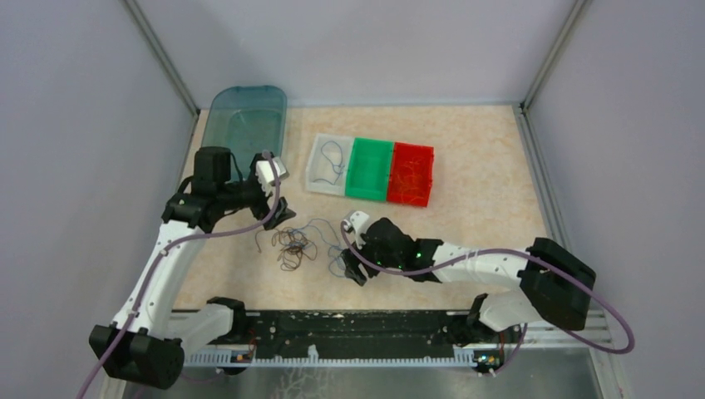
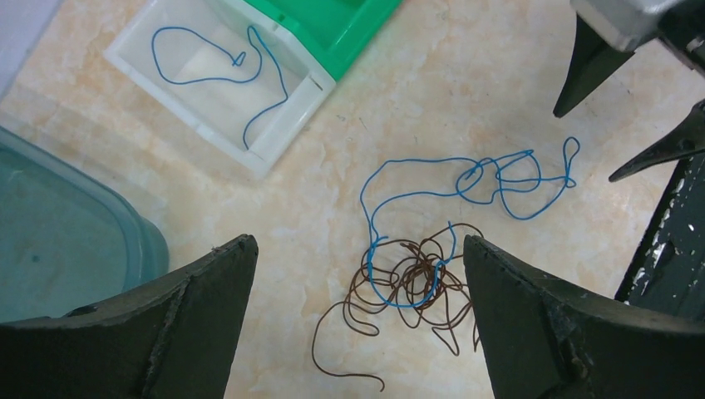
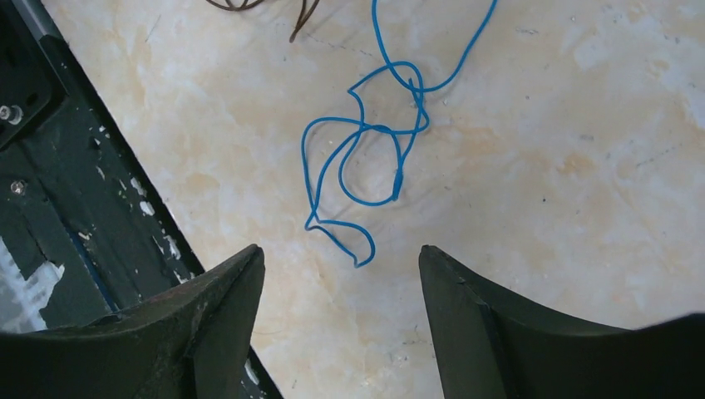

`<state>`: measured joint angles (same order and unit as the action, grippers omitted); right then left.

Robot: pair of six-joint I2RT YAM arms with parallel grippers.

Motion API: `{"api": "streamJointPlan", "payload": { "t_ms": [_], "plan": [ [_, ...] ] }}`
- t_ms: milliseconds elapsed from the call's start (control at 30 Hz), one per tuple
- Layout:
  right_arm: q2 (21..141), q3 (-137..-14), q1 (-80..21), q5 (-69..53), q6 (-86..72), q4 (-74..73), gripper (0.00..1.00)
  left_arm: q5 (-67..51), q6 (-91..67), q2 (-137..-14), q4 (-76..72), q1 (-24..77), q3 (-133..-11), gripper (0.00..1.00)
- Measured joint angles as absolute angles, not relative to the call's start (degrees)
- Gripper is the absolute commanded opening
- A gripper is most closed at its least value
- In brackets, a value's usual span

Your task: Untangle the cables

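A tangle of dark brown wire [image 1: 291,247] lies on the table between my arms, with a blue wire [image 1: 322,226] threaded through it and trailing right. In the left wrist view the brown tangle [image 2: 416,287] sits just ahead of my open, empty left gripper [image 2: 357,241], toward its right finger, and the blue wire [image 2: 499,176] loops beyond it. My right gripper [image 3: 339,249] is open and empty, hovering over the blue wire's curled end [image 3: 366,141]. In the top view the left gripper [image 1: 281,213] is left of the tangle and the right gripper [image 1: 351,249] is right of it.
A white bin [image 1: 318,141] holds another blue wire [image 2: 208,62]. Next to it stand a green bin [image 1: 370,170] and a red bin [image 1: 413,150] with faint reddish wires. A teal container [image 1: 247,120] lies at the back left. A black base rail [image 1: 332,324] runs along the near edge.
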<state>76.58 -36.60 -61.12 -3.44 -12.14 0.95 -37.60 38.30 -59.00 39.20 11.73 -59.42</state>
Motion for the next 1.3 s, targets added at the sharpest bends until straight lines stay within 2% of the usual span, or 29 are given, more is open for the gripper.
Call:
{"api": "streamJointPlan", "payload": {
  "t_ms": [200,400,467,600,733,1000,1167,1300],
  "plan": [
    [75.02,-33.32,-61.12,-3.14,-15.27,5.04,0.61,-37.32,40.25,-60.23,40.01,11.73,-59.09,0.99],
    [80.73,-32.97,-61.12,-2.63,-18.13,11.03,0.56,-37.06,40.80,-60.25,39.99,11.70,-59.09,0.99],
    [82.91,-32.97,-61.12,-1.52,-18.65,12.62,0.48,-37.15,41.08,-60.25,40.14,11.66,-59.09,0.99],
    [84.16,-32.10,-61.12,1.87,-19.64,15.64,0.20,-37.65,41.80,-60.25,40.95,11.09,-59.09,0.99],
    [82.30,-29.30,-61.12,4.10,-20.62,18.26,0.00,-37.54,42.13,-60.34,41.34,10.31,-59.09,0.99],
    [65.21,-28.29,-61.12,3.11,-20.32,9.72,0.00,-37.08,42.17,-61.71,40.80,7.22,-59.09,0.99],
    [56.62,-32.99,-60.75,3.03,-19.40,-0.78,0.00,-37.32,42.15,-61.89,40.25,6.35,-59.07,0.99],
    [54.57,-40.99,-56.60,1.83,-17.76,-6.55,0.00,-37.85,42.11,-61.69,40.01,6.31,-58.41,0.99]
  ]
}}
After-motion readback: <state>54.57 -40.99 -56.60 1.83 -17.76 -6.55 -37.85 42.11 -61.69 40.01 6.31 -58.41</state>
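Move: The loose blue cable bunch lies just under the right hand, its middle about 2 cm ahead, 2 cm to the left and 4 cm below the fingers. From that hand the brown tangle is some 5 cm ahead and 13 cm left, the white box about 26 cm ahead and 5 cm left, and the green box 24 cm ahead and 4 cm right. From the left hand the blue bunch is roughly 9 cm back, 14 cm right and 20 cm down. Down about 3 cm and slightly forward, the right hand eases onto the near end of the blue bunch while its part-open fingers shut and pinch the cable; then it climbs some 17 cm off the table, drifting a little right, its fingertips tilting upward about 15 degrees. The left hand, empty and open, shifts about 3 cm left and a touch lower and forward. ##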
